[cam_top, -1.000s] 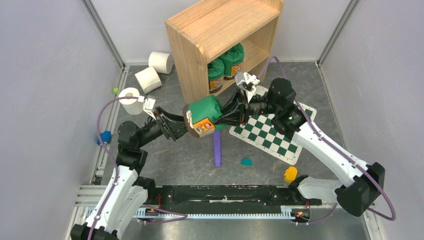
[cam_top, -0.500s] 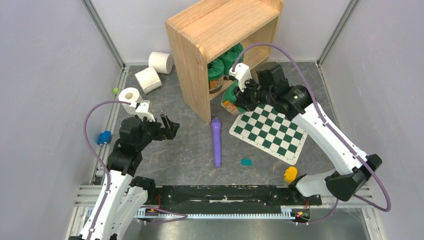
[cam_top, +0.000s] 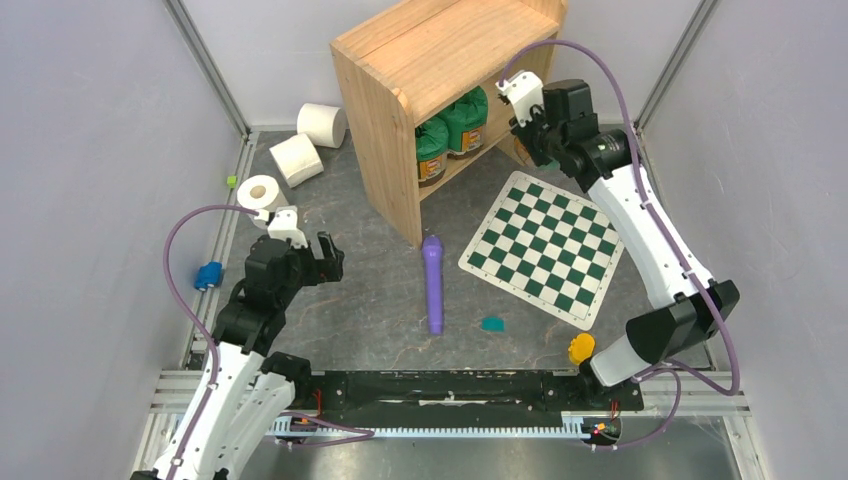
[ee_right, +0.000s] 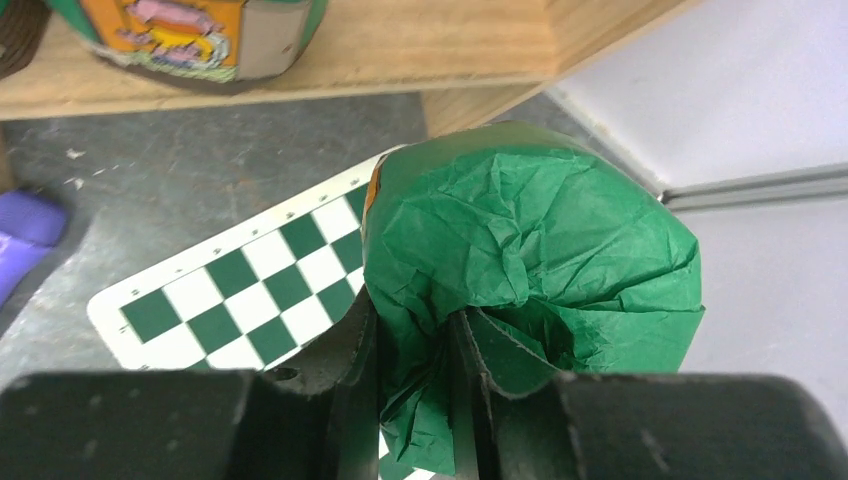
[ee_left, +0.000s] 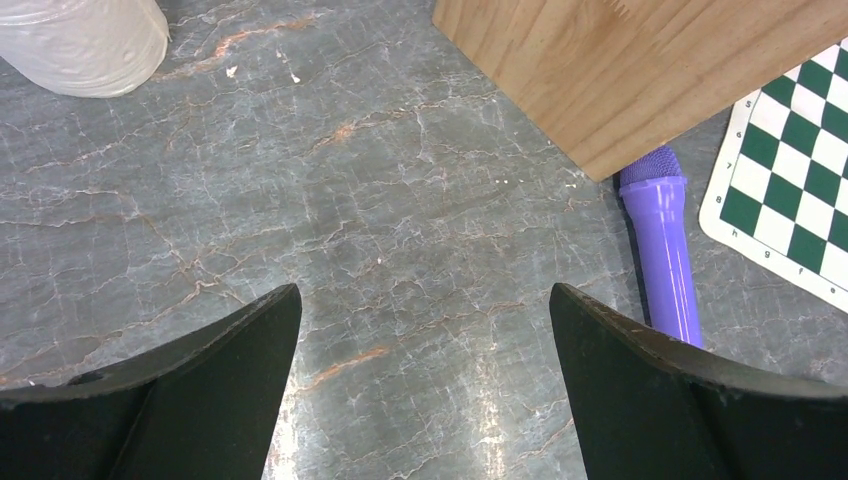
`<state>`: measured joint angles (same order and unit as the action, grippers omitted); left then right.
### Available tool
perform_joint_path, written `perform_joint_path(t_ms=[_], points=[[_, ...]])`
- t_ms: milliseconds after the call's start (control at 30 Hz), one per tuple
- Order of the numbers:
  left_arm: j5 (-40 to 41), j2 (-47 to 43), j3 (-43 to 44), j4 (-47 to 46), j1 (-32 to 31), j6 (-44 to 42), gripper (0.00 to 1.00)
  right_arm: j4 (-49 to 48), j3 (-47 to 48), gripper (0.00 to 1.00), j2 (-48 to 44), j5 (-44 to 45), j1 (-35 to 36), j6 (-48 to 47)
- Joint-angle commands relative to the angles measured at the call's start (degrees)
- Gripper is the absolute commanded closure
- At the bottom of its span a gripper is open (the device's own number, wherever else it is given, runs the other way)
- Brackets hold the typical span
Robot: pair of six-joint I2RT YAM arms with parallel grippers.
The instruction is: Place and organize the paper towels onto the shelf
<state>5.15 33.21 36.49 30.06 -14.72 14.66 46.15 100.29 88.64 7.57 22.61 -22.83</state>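
Three white paper towels lie on the floor left of the shelf: one at the back, one on its side and one upright, the last also at the left wrist view's top corner. My left gripper hangs open over bare floor, holding nothing. By the shelf's right end, my right gripper is shut on the crumpled green wrapping of a green canister. In the top view the arm hides most of that canister.
Two green canisters stand on the shelf's lower tier. A purple microphone-shaped toy lies beside a green-and-white checkered board. Small teal, yellow and blue items lie about. Walls close in on both sides.
My left gripper opened a little wider and drew back from the green canister to the left. My right arm carried the canister away to the shelf's right end.
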Motion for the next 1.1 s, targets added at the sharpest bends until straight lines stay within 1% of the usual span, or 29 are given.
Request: perform_joint_path(t_ms=[0,100,433,633,867,1000,1067], points=[[1.5,-0.2,0.6,-1.3,-0.6,-2.4,0.00,-11.0,4.3,1.00,0.5,-4.2,-2.9,-7.6],[1.0,0.4,0.8,-1.2,-0.6,-2.4,0.00,-13.3,4.3,1.00,1.4,-10.0,-4.2,-12.7],[0.1,2.5,0.3,-2.6,-0.7,-3.5,0.00,-16.8,4.6,1.00,4.5,-25.2,-8.7,-26.2],[-1.2,2.1,-0.3,-3.4,-0.6,-4.0,0.00,-17.1,6.5,1.00,7.7,-28.4,-10.0,-31.5],[-1.5,1.9,-0.4,-3.5,-0.7,-4.2,0.00,-16.4,6.8,1.00,9.7,-34.6,-10.4,-36.9],[-1.5,1.8,-0.6,-3.7,-0.6,-4.3,0.00,-16.1,6.5,1.00,9.7,-35.3,-10.4,-39.9],[-1.5,2.0,-0.6,-3.8,-0.7,-4.3,0.00,-15.0,6.5,0.84,9.8,-36.1,-10.4,-42.8]])
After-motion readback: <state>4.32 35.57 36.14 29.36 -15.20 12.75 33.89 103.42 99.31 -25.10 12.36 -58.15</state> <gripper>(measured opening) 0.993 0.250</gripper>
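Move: Ahead of the right hand, which holds the third green paper pack by its crumpled top, the free shelf spot lies about 10 cm farther out, 4 cm left and some 9 cm lower. The second green pack stands about 7 cm ahead and 10 cm left, the first about 2 cm ahead and 17 cm left, and the shelf's right side panel 10 cm ahead and 3 cm right. From the left hand the spot is about 26 cm ahead and 30 cm right, slightly higher. Carrying the green pack forward about 8 cm into the shelf's opening, the right hand rises some 2 cm at first, then sinks back by as much and edges left towards the second pack. The wrist swings about 35 degrees counter-clockwise and tips up a little, bringing the pack between the second pack and the right side panel, fingers still shut on its crumpled wrapper. ##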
